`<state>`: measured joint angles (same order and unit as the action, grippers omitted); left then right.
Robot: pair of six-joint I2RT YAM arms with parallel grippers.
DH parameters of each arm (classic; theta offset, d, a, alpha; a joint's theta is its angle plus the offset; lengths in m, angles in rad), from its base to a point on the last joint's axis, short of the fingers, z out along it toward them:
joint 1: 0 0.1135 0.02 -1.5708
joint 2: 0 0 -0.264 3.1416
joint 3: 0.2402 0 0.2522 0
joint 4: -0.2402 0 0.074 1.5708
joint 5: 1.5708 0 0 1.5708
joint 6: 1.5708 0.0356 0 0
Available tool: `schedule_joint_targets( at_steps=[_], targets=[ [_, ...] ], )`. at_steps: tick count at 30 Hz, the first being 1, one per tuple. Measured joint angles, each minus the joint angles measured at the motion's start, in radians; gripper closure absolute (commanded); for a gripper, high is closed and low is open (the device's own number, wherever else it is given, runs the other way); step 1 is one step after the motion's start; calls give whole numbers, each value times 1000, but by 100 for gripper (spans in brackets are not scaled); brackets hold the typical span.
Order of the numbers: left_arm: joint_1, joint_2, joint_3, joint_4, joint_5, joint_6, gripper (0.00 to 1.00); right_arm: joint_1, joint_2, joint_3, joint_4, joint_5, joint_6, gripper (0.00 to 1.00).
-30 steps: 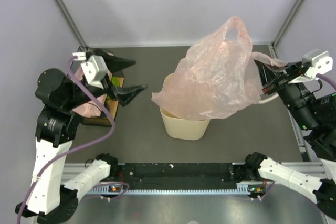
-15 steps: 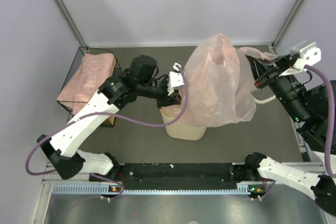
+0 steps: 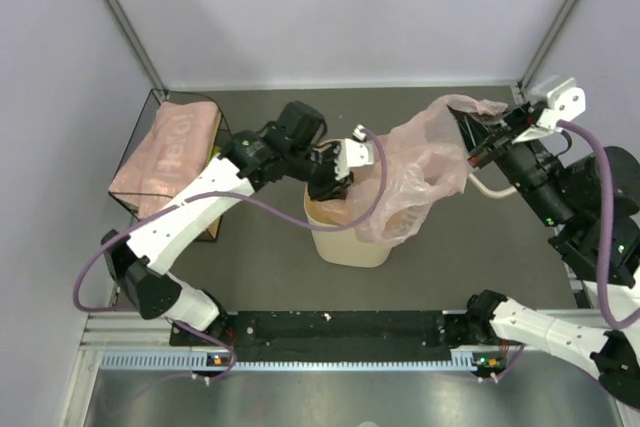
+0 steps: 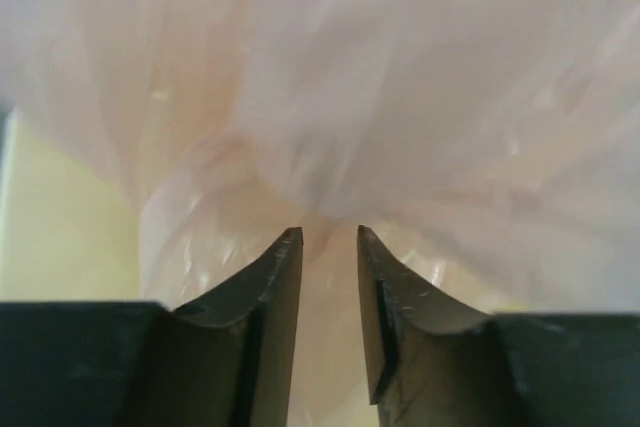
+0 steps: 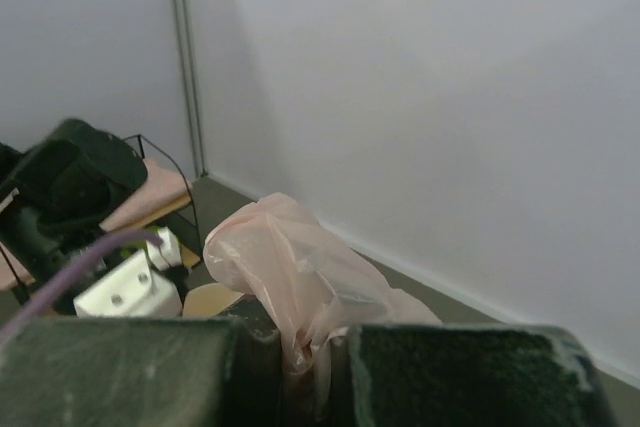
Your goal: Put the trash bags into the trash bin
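One pale pink trash bag (image 3: 415, 172) hangs from my right gripper (image 3: 476, 139), which is shut on its upper edge; the film shows pinched between the jaws in the right wrist view (image 5: 312, 339). The bag's lower part sags into the cream trash bin (image 3: 345, 242) at the table's middle. My left gripper (image 3: 332, 187) reaches over the bin's left rim. Its narrow jaws (image 4: 328, 234) are parted just short of gathered pink film (image 4: 400, 97), with the bin wall (image 4: 50, 227) to the left. A folded stack of trash bags (image 3: 170, 147) lies at far left.
The folded stack rests in a dark wire-framed box (image 3: 213, 227) with orange-brown sides against the left wall. Grey walls and metal corner posts (image 3: 125, 22) close in the back. The right arm's body (image 3: 560, 197) and purple cable crowd the right edge.
My left arm moved down to the bin and its wide jaws narrowed near the bag. The bag, once ballooned high, has dropped and collapsed toward the bin.
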<state>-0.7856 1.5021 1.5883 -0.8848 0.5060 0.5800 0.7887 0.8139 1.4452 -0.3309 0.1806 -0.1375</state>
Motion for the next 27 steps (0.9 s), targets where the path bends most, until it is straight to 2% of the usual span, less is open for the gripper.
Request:
schedule_joint_targets(
  at_steps=[2,3,7,8,13,16,18,24,26,27],
  targets=[
    [34,-31,5,-11,21,-7,47,0,4,-19,10,-11,5,100],
    [71,-64,6,-13,37,-17,39,0,8,-27,17,-16,9,100],
    [204,-215,7,35,98,-74,28,0,27,-60,61,-42,18,100],
    [227,-257,7,56,112,-85,22,0,34,-66,71,-51,20,100],
    [234,-383,-10,175,228,-142,11,0,72,-72,133,-86,34,100],
    [226,-381,-10,239,273,-172,9,0,103,-69,171,-101,39,100],
    [212,-354,-11,277,300,-192,1,0,128,-65,192,-106,48,100],
    [179,-284,-107,385,356,-284,3,0,185,-64,254,-124,87,100],
    [171,-285,-139,410,366,-315,13,0,200,-64,282,-130,101,100],
    [169,-286,-150,423,370,-328,28,0,208,-64,295,-134,114,100]
  ],
)
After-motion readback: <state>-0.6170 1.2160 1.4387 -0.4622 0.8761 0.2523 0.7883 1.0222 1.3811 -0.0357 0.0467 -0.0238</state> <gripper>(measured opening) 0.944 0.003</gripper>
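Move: The left hand, empty, is at the trash bin's mouth, with the bin's middle about 14 cm below and 2 cm to its right, 1 cm farther out. The hanging trash bag's middle is some 8 cm right, 2 cm ahead and 10 cm up; the wire basket lies about 30 cm left and 5 cm ahead, 15 cm lower. From the right hand, gripping the bag's top, the bin is some 15 cm left, 2 cm ahead and 40 cm down; the lid ring about 17 cm right, 10 cm ahead, 53 cm below. Up and leftward out of the bin's mouth, the left hand comes free of the bag's lower part, rising about 17 cm while its fingers spread wide and tip up to nearly level, then swings back right and sinks some 5 cm beside the bag. Meanwhile the right hand, still pinching the bag's top, carries it left and somewhat forward towards a place over the bin, turning slightly counter-clockwise. ##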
